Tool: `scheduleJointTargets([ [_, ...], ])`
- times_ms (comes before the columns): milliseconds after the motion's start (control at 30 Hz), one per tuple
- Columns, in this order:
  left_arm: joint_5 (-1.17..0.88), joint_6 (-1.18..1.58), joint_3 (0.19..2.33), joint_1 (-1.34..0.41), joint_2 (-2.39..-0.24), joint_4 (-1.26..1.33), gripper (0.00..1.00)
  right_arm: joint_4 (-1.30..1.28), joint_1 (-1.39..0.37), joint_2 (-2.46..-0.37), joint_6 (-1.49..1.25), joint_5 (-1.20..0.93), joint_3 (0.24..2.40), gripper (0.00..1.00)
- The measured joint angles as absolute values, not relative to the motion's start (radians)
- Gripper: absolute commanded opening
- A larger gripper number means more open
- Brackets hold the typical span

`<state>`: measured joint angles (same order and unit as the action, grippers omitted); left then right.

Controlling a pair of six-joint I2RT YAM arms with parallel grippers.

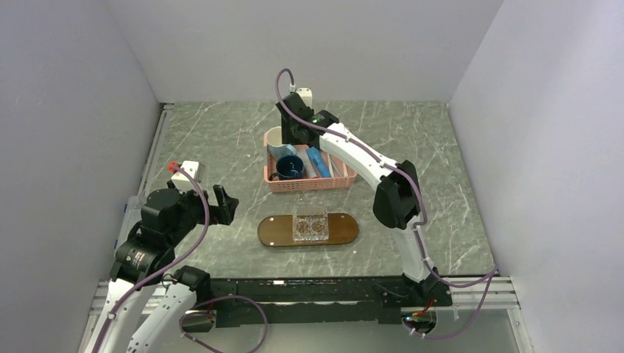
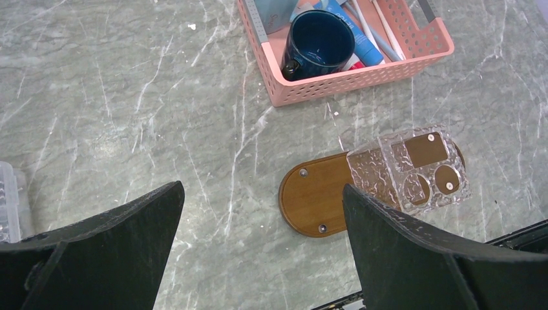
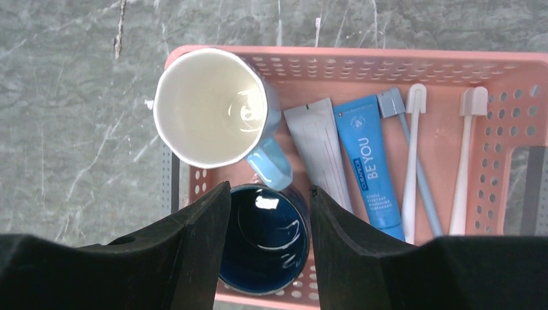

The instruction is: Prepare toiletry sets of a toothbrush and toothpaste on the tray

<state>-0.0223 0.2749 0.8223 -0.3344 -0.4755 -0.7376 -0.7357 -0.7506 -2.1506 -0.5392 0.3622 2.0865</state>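
Note:
In the right wrist view, a blue toothpaste tube lies in the pink basket beside a grey-white tube. To their right lie two white toothbrushes, with a blue-handled one between them. My right gripper hovers open over the basket's left part, above a dark blue mug, and holds nothing. The brown oval tray lies nearer the arms with a clear square dish on it. My left gripper hangs wide open and empty, left of the tray.
A light blue mug with a white inside stands in the basket's far left corner, its handle touching the dark mug's rim. The basket sits behind the tray. Grey walls enclose the marble table on three sides.

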Motion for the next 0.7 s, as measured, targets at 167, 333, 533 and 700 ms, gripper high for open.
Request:
scheduleJointTargets([
  [167, -0.029, 0.275, 0.822, -0.334, -0.476, -0.738, 0.99, -0.720, -0.735, -2.213, -0.551, 0.355, 2.141, 0.52],
  [333, -0.029, 0.275, 0.822, -0.334, -0.476, -0.738, 0.99, -0.706, -0.725, -2.285, -0.558, 0.344, 2.203, 0.50],
  [533, -0.029, 0.275, 0.822, -0.336, -0.476, -0.738, 0.99, -0.698, -0.708, -2.358, -0.561, 0.323, 2.257, 0.48],
  [700, -0.029, 0.275, 0.822, -0.336, -0.476, -0.738, 0.99, -0.693, -0.686, -2.392, -0.561, 0.304, 2.290, 0.45],
])
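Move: The light-blue mug, standing at the far left of the basket, has its middle some 5 cm ahead of the right hand, 4 cm to its left and 10 cm below. The navy mug is about 5 cm back, straight below; the white toothpaste tube lies about 2 cm ahead and 5 cm right, the blue one 1 cm ahead and 9 cm right. From the left hand, the light-blue mug is roughly 29 cm ahead and 12 cm right, well below. Forward and down in about equal parts, roughly 5 cm each, the right hand comes in over the light-blue mug, drifting slightly left. Its half-open fingers hold their gap and end up on either side of the mug's right wall as seen from above, the left finger over the opening and the right one outside, by the handle. The wrist barely turns. ##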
